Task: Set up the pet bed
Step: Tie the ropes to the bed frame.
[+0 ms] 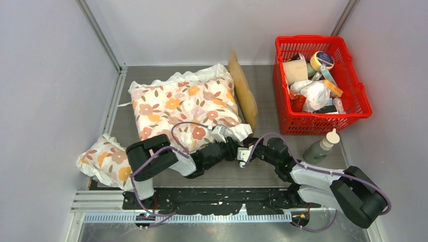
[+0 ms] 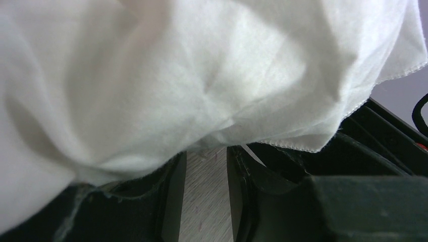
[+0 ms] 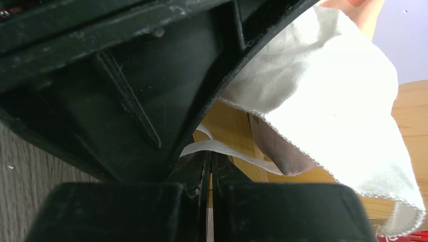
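The pet bed (image 1: 243,91) shows only its light-wood headboard, standing at the right side of a big floral cushion (image 1: 181,103) that covers the rest. In the right wrist view its wood (image 3: 229,126) and a strip of dark grey fabric (image 3: 275,151) show under the cushion's white corner (image 3: 328,101). My right gripper (image 3: 209,157) is shut on a thin white strap (image 3: 229,150) at that near right corner (image 1: 244,154). My left gripper (image 1: 231,146) meets it there. Its jaws (image 2: 206,151) stand partly apart over the table, and white cushion fabric (image 2: 202,75) hides their tips.
A small floral pillow (image 1: 103,161) lies at the near left edge. A red basket (image 1: 348,116) full of odds and ends stands at the right. A grey-green bottle (image 1: 319,147) stands just in front of it, close to my right arm. Walls close in both sides.
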Action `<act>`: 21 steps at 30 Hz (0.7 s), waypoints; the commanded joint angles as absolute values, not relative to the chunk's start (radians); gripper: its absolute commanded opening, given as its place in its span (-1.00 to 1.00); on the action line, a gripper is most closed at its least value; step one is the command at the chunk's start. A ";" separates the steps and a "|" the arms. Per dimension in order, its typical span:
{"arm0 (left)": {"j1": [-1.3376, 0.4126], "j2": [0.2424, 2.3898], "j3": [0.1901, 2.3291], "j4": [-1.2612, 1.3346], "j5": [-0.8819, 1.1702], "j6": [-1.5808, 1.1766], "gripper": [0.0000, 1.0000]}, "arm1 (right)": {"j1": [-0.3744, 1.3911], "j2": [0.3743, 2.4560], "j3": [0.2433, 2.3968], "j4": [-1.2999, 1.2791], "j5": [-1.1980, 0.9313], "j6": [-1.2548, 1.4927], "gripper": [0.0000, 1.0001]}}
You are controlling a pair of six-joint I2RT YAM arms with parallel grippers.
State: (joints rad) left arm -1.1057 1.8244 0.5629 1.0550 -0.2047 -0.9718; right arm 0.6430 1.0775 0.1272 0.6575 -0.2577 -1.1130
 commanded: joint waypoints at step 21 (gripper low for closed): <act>-1.101 1.849 0.562 1.163 -0.183 -1.041 -1.00 | 0.625 1.045 0.157 0.690 -0.235 -1.073 -0.90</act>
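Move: The white rope is pinched in the right fingers, right at their pads. From the left hand that stretch lies roughly 3 cm ahead and 3 cm to the right, at about its height. The loose white corner of the cushion cover hangs about 7 cm ahead of the left hand and some 3 cm higher; the bed's headboard has its middle around 23 cm ahead and 1 cm to the right. Close the left gripper fully from a bit over a third open at the rope beside the right fingertips, easing it not quite 1 cm to the right with a roll of barely 5 degrees as the fingers shut. Hold the right hand still, its nearly shut fingers keeping their pinch on the rope. ##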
